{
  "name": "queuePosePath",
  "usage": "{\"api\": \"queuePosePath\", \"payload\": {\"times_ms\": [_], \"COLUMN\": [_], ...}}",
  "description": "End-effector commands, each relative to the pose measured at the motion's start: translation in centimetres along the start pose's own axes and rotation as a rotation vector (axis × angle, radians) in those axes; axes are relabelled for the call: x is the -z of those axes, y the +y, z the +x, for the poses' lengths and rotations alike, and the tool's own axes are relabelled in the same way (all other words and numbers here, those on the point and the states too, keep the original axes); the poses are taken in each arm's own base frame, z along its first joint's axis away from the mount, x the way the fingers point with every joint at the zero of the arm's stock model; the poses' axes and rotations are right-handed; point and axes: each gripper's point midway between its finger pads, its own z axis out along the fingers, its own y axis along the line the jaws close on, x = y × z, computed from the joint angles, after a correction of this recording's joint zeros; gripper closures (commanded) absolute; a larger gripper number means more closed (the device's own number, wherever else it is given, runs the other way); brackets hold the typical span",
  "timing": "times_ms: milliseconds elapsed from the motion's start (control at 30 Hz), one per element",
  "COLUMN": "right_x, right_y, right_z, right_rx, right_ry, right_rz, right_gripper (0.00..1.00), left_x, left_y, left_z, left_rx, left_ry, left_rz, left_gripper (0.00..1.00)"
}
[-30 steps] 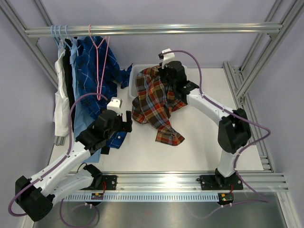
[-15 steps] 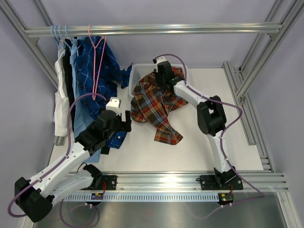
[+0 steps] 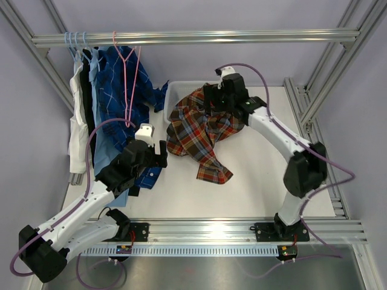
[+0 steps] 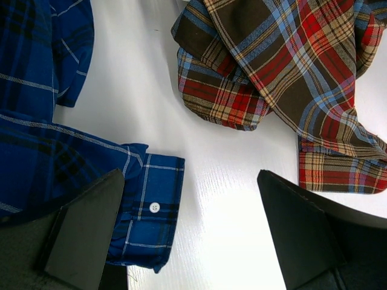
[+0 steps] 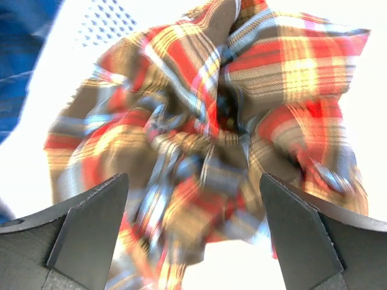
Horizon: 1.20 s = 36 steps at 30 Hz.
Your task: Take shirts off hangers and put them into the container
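The red-orange-navy plaid shirt (image 3: pixel 199 130) lies bunched over the front rim of the white container (image 3: pixel 174 90), and its tail spills onto the table. My right gripper (image 3: pixel 211 101) hovers open just above the heap, nothing between its fingers; in its wrist view the shirt (image 5: pixel 205 121) fills the frame, blurred. My left gripper (image 3: pixel 163 155) stands open low over the table, with a dark blue checked cuff (image 4: pixel 145 205) by its left finger. A pink hanger (image 3: pixel 127 66) and pale blue hangers (image 3: pixel 75 41) hang on the bar with the dark blue shirt (image 3: pixel 112 96) and others.
White (image 3: pixel 77 133), black and light blue shirts hang together at the far left of the bar (image 3: pixel 242 37). Aluminium frame posts stand at both sides, and a rail (image 3: pixel 230 226) runs along the near edge. The container's perforated wall (image 5: pixel 103 24) shows behind the plaid heap.
My right gripper has opened and let go of the plaid shirt, then drawn back to the right. The shirt stays heaped on the container's rim. The left arm has not moved.
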Motion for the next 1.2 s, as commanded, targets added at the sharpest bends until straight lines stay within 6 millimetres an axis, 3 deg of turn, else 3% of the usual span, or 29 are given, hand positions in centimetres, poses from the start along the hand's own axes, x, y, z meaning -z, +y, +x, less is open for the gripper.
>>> {"api": "queuePosePath", "payload": {"times_ms": [0,67,100,167,200,267,300,333,400,433,500,567,600,667,700,767,900,933,1033,1067,1133,1167], "right_x": [4.7,5.4,5.9,6.2,6.5,6.3,6.2,5.9,5.0,4.5,3.0,1.9,0.8,-0.4,-1.3,-2.3,-4.4,-4.5,-4.7,-4.5,-4.0,-3.6], "right_y": [1.6,2.5,2.5,4.1,4.4,5.5,5.8,6.4,6.4,6.7,6.8,7.4,7.4,8.1,8.2,8.7,8.0,8.0,7.3,7.1,6.7,6.5], "right_z": [0.9,3.3,6.4,8.3,11.1,12.4,14.8,14.4,16.3,15.8,16.7,15.6,16.4,15.1,15.8,14.5,15.5,15.5,15.8,15.7,15.6,15.0], "right_rx": [-0.063,-0.095,-0.105,-0.134,-0.144,-0.178,-0.183,-0.212,-0.236,-0.258,-0.269,-0.276,-0.28,-0.282,-0.285,-0.296,-0.316,-0.319,-0.309,-0.304,-0.278,-0.269], "right_ry": [-0.036,-0.013,0.032,0.025,0.07,0.053,0.092,0.053,0.071,0.039,0.05,0.016,0.032,0.0,0.015,-0.021,-0.008,-0.009,-0.018,-0.026,-0.033,-0.047], "right_rz": [-0.077,-0.103,-0.108,-0.17,-0.192,-0.227,-0.232,-0.252,-0.244,-0.256,-0.25,-0.27,-0.265,-0.284,-0.278,-0.289,-0.229,-0.23,-0.197,-0.192,-0.18,-0.169], "right_gripper": [0.0,0.01,0.01,0.01,0.01,0.01,0.01,0.0,0.0,0.0,0.01,0.0,0.0,0.0,0.01,0.01,0.02,0.04,0.27,0.45,0.64,0.8], "left_x": [-0.1,-0.1,-0.2,-0.2,-0.2,-0.2,-0.2,-0.2,-0.2,-0.2,-0.2,-0.3,-0.2,-0.3,-0.3,-0.3,-0.3,-0.3,-0.3,-0.3,-0.3,-0.3], "left_y": [-0.1,-0.2,-0.3,-0.5,-0.5,-0.7,-0.7,-0.7,-0.7,-0.7,-0.7,-0.6,-0.6,-0.5,-0.4,-0.4,-0.1,-0.1,0.0,0.1,0.1,0.1], "left_z": [-0.9,-0.9,-0.9,-0.9,-0.9,-0.8,-0.8,-0.7,-0.7,-0.7,-0.7,-0.6,-0.7,-0.6,-0.5,-0.5,-0.2,-0.2,0.1,0.1,0.2,0.2], "left_rx": [0.002,0.002,0.002,0.005,0.005,0.006,0.006,0.005,0.007,0.007,0.007,0.007,0.007,0.006,0.006,0.005,0.003,0.004,0.004,0.004,0.004,0.004], "left_ry": [-0.033,-0.033,-0.033,-0.031,-0.031,-0.029,-0.027,-0.025,-0.026,-0.026,-0.026,-0.025,-0.027,-0.025,-0.024,-0.024,-0.014,-0.014,-0.009,-0.009,-0.009,-0.009], "left_rz": [0.006,0.011,0.014,0.023,0.028,0.035,0.036,0.037,0.038,0.038,0.036,0.034,0.031,0.026,0.024,0.021,0.007,0.008,0.002,0.0,-0.003,-0.003], "left_gripper": [0.01,0.01,0.01,0.01,0.01,0.01,0.01,0.01,0.01,0.01,0.01,0.01,0.01,0.01,0.01,0.01,0.01,0.01,0.01,0.01,0.01,0.01]}}
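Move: The red plaid shirt's fold just outside the container's near rim lies about 9 cm back from the open right hand, 6 cm to its left and 17 cm below. The container's middle is some 8 cm ahead and 6 cm left of that hand; the blue sleeve's end on the table is about 22 cm back and 25 cm left. From the waiting left hand, the fold is some 12 cm ahead, 15 cm right and 14 cm down. Back from over the container, first rising some 4 cm, the right hand draws in about 17 cm and swoops down towards the table with fingers wide. It then turns forward and left, running low in under the overhanging fold of the red plaid shirt, its left side rolling up and its fingers tipping down, and stops to close on the cloth. ##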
